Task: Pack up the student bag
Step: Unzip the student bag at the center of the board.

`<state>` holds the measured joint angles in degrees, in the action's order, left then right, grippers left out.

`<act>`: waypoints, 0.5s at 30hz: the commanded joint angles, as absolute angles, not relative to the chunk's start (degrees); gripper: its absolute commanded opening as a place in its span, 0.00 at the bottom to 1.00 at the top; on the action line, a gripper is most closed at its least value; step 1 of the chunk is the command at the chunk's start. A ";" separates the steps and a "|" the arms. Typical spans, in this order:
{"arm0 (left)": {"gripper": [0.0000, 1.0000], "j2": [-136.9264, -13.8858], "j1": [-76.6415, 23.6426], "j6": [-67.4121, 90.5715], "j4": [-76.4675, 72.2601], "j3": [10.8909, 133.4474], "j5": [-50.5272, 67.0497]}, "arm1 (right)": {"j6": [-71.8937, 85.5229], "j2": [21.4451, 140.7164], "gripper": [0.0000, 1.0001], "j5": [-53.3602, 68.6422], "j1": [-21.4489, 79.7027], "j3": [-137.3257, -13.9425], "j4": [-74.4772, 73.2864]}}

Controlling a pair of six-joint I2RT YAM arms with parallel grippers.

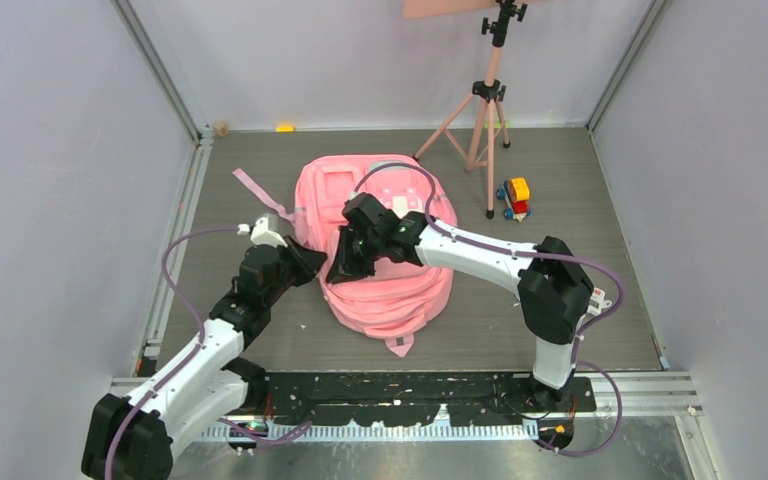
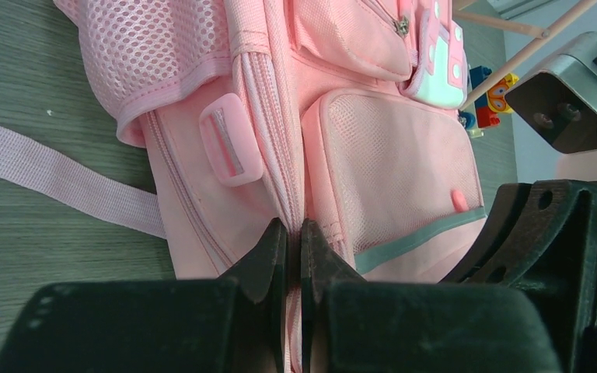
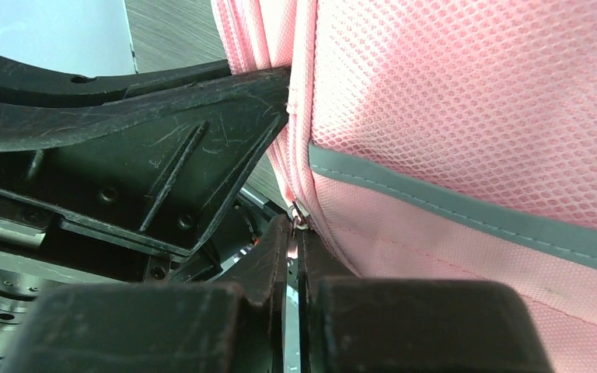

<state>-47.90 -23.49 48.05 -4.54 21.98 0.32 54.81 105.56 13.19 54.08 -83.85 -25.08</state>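
The student bag (image 1: 400, 290), a big soft pink backpack, lies flat in the middle of the table. My left gripper (image 1: 312, 262) meets its left side. In the left wrist view this gripper (image 2: 294, 230) is shut on the zipper seam of the bag (image 2: 389, 155), with fabric pinched between the jaws. My right gripper (image 1: 344, 268) comes in from the right, close beside the left one. In the right wrist view it (image 3: 296, 230) is shut on a small metal zipper pull (image 3: 300, 214) at the bag's edge (image 3: 466, 116).
A pink tripod (image 1: 487, 110) stands at the back right, with a colourful toy vehicle (image 1: 515, 198) by its foot. A loose pink strap (image 1: 260, 196) trails off the bag to the back left. Grey walls close in three sides.
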 commanded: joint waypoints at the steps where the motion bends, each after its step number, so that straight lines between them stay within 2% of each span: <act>1: 0.00 -43.17 -25.66 49.23 -5.36 22.01 11.42 | 55.52 106.69 0.09 -2.92 48.36 -88.71 -6.77; 4: 0.00 -41.49 -25.66 47.83 -2.07 23.22 9.43 | 53.95 105.78 0.16 -3.81 48.34 -87.81 -6.84; 7: 0.02 -39.77 -25.66 45.91 3.38 24.70 5.28 | 51.45 102.89 0.32 -4.86 48.32 -86.12 -6.79; 12: 0.27 -38.89 -25.66 42.87 10.93 27.81 0.55 | 47.88 95.81 0.56 -4.95 48.22 -81.81 -7.08; 15: 0.45 -39.38 -25.66 40.40 15.49 30.43 0.47 | 44.24 91.80 0.64 -5.99 47.73 -79.48 -9.24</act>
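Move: The bag's zipper slider is right between the right hand's fingertips; it lies about 4 cm back of the left hand and about 1 cm to its right. From the right hand, the front pocket with the grey strip centres some 10 cm right and 2 cm ahead, and the small window pocket roughly 16 cm ahead and 1 cm right. The loose strap lies about 12 cm left and 13 cm ahead of the left hand, on the board some 10 cm below. Forward, then also up and a little right, the right hand comes off the slider, its fingers opening to over half: about 11 cm out over the bag front towards the window pocket, quickening after a brief pause, the wrist turning some 25 degrees, partly clockwise. The left hand opens its pinch on the zipped edge partway and slips about 3 cm back towards the slider, its fingers still astride the edge. ##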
